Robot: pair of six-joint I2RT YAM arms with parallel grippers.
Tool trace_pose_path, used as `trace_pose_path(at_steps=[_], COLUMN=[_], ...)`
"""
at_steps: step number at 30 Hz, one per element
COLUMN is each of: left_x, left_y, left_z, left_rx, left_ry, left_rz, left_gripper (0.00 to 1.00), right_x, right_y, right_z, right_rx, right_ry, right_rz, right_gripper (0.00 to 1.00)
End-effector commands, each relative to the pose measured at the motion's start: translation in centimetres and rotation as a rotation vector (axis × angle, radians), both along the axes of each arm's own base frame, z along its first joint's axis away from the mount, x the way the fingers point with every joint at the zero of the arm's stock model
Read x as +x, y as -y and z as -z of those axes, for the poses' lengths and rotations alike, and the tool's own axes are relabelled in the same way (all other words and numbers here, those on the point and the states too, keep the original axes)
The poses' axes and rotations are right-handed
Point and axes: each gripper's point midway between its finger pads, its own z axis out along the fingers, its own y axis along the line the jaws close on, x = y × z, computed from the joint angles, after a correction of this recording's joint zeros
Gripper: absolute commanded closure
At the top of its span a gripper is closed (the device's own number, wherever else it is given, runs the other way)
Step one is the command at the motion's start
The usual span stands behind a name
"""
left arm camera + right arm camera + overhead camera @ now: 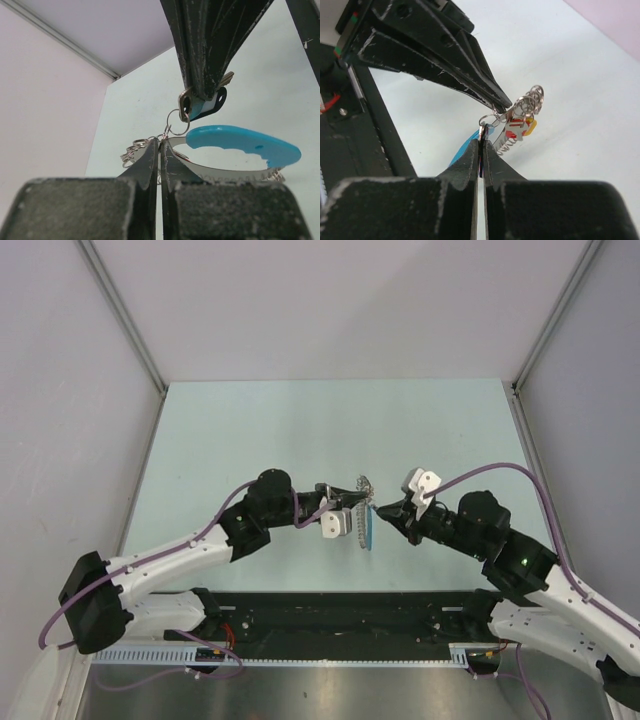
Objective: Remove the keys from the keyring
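Observation:
Both grippers meet above the middle of the table. My left gripper (354,502) is shut on the metal next to a bunch of small wire rings (134,150), where the curved silver piece with the blue strap (240,141) joins them. A thin keyring (178,122) links this bunch to a dull silvery key (186,101) with a black cover. My right gripper (379,508) is shut on that key. In the right wrist view its tips (482,131) clamp the key edge-on, with the left fingertips (501,102) just above. The strap (367,531) hangs below.
A small red and yellow tag (521,127) and a short wire spring (504,145) hang with the rings. The pale green table (250,430) has white walls on three sides. A black rail (330,612) runs along the near edge by the arm bases.

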Motion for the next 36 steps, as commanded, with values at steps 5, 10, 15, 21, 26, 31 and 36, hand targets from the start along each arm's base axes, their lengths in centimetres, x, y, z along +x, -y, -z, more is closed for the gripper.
trace_pose_path(at_steps=[5,10,15,21,26,31,36], left_x=[4.6,4.6,4.3,3.6,2.8,0.7,-0.7], left_y=[-2.0,-2.0,-1.7,-1.0,-0.8,-0.8,-0.6], left_z=[-0.8,-0.7,-0.7,-0.2,-0.9,-1.6,-2.2], left_rx=[-0.025,-0.025,-0.036,-0.048,-0.116,-0.16,-0.166], left_ry=[0.03,0.03,0.016,-0.017,-0.032,0.046,0.082], left_rz=[-0.236,-0.235,-0.222,-0.197,-0.166,-0.056,0.019], left_gripper=[1.0,1.0,1.0,1.0,1.0,1.0,1.0], right_x=[-2.8,-2.7,-2.2,-2.3,-2.2,-0.5,-0.1], right_y=[-0.6,-0.9,-1.5,-2.9,-3.4,-1.6,-1.0], right_z=[-1.4,-1.1,-2.9,-4.5,-4.1,-4.2,-4.2], right_rx=[-0.078,-0.132,-0.118,-0.11,-0.126,-0.03,0.055], right_ry=[0.203,0.269,0.39,0.536,0.539,0.423,0.334], right_rz=[-0.172,-0.201,-0.208,-0.276,-0.292,-0.1,-0.108], right_gripper=[1.0,1.0,1.0,1.0,1.0,0.79,0.6])
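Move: Just ahead of the right fingertips, about 2 cm forward and 2 cm to their left at much the same height, is the keyring pinched by the left hand. The red and yellow keys hang some 3 cm ahead, 3 cm left and 1 cm below the right hand; the blue handle hangs about 5 cm below it, 1 cm back and 1 cm left. From the left hand, the gripped key lies about 2 cm back and 2 cm right, level. Twisting the gripped key some 20 degrees almost in place, the right hand then jerks left and back about 3 cm with a little rise, returns partway to the right and forward, opens to about a third and ends free of the key. The left hand keeps its pinch on the keyring, first nearly still, then darting forward about 3 cm and sinking as much, away from the right hand, before easing back. ##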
